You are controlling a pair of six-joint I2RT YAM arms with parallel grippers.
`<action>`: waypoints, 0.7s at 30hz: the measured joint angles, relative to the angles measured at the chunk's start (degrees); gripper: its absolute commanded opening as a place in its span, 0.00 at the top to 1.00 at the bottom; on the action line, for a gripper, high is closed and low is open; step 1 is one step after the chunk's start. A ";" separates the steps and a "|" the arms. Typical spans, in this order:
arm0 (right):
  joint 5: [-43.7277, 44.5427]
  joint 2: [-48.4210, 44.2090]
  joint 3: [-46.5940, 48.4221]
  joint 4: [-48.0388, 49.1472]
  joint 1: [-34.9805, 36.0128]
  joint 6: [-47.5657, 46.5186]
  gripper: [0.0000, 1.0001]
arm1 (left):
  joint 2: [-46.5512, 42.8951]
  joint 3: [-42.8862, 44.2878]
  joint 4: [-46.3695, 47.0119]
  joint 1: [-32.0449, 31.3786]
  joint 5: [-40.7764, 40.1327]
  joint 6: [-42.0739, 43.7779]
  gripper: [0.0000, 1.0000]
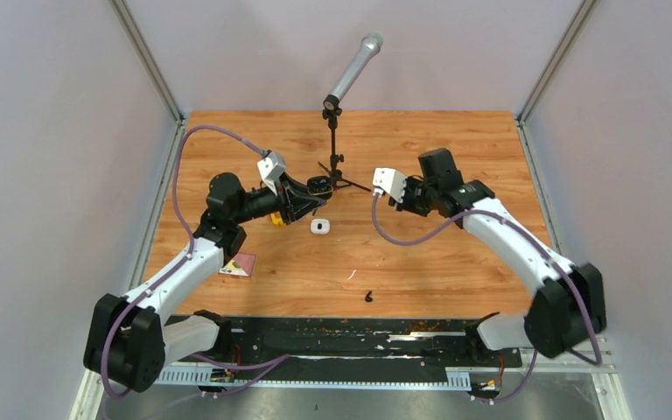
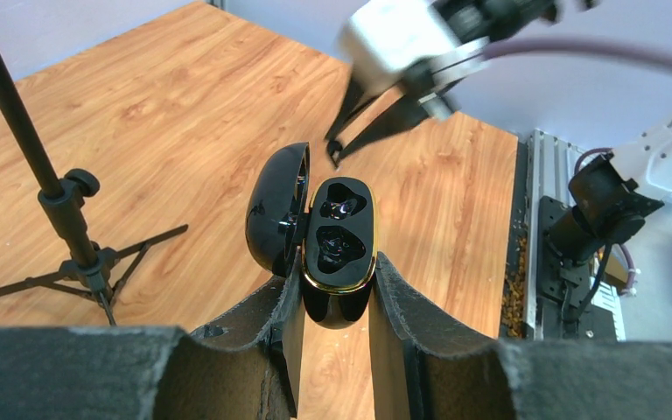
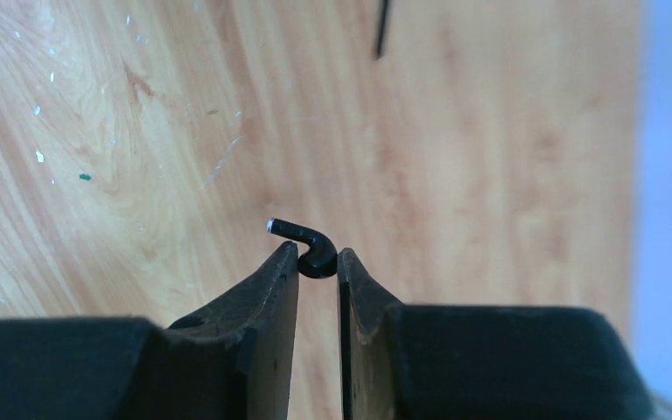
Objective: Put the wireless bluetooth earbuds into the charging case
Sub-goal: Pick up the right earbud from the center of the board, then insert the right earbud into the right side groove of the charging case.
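My left gripper (image 2: 337, 267) is shut on the lower body of a black charging case (image 2: 339, 254) with a gold rim, held above the table. The case's lid (image 2: 276, 210) stands open to the left and two dark wells face up. In the top view this case (image 1: 319, 185) sits at the left fingertips near the table's middle. My right gripper (image 3: 318, 256) is shut on a black earbud (image 3: 313, 249), its stem pointing left. In the left wrist view the right gripper (image 2: 337, 156) hangs just above and behind the open case. Another black earbud (image 1: 368, 296) lies near the front edge.
A small white case (image 1: 319, 227) lies on the wooden table (image 1: 455, 262) in front of the left gripper. A microphone on a tripod stand (image 1: 337, 131) rises just behind both grippers. A pink card (image 1: 238, 265) lies at the left. Grey walls close in the sides.
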 measured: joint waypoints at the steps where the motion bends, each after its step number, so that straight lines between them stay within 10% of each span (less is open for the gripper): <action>1: 0.74 -2.73 0.26 -0.61 0.57 -0.83 1.00 | 0.39 0.00 0.46 -0.13 -0.17 -0.09 1.00; 9: 13.38 -19.82 6.75 -1.16 16.02 -8.55 1.00 | 2.99 0.02 4.00 -5.44 -3.13 -1.14 1.00; 21: 25.66 -20.48 10.49 4.83 28.11 -25.99 1.00 | 7.30 5.99 6.88 -10.49 -7.89 -2.69 1.00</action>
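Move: The black charging case, open in the left fingers, is roughly 17 cm to the left of the right hand, 6 cm back and 13 cm above; the right earbud is already pinched there. From the left hand that earbud sits about 17 cm to the right, 6 cm ahead and 13 cm below. From the right hand, the white case stands on the table some 17 cm left, 4 cm ahead and 11 cm below; the tripod's foot is 13 cm left, 16 cm ahead, also 11 cm below. Upward first and fast, the right hand carries the pinched earbud about 24 cm higher, also going left and somewhat back towards the black case, while its down-pointing fingers swing up by some 50 degrees and turn counter-clockwise. The left hand keeps hold of the case and brings it about 5 cm right to meet the earbud, rising slightly late on. ##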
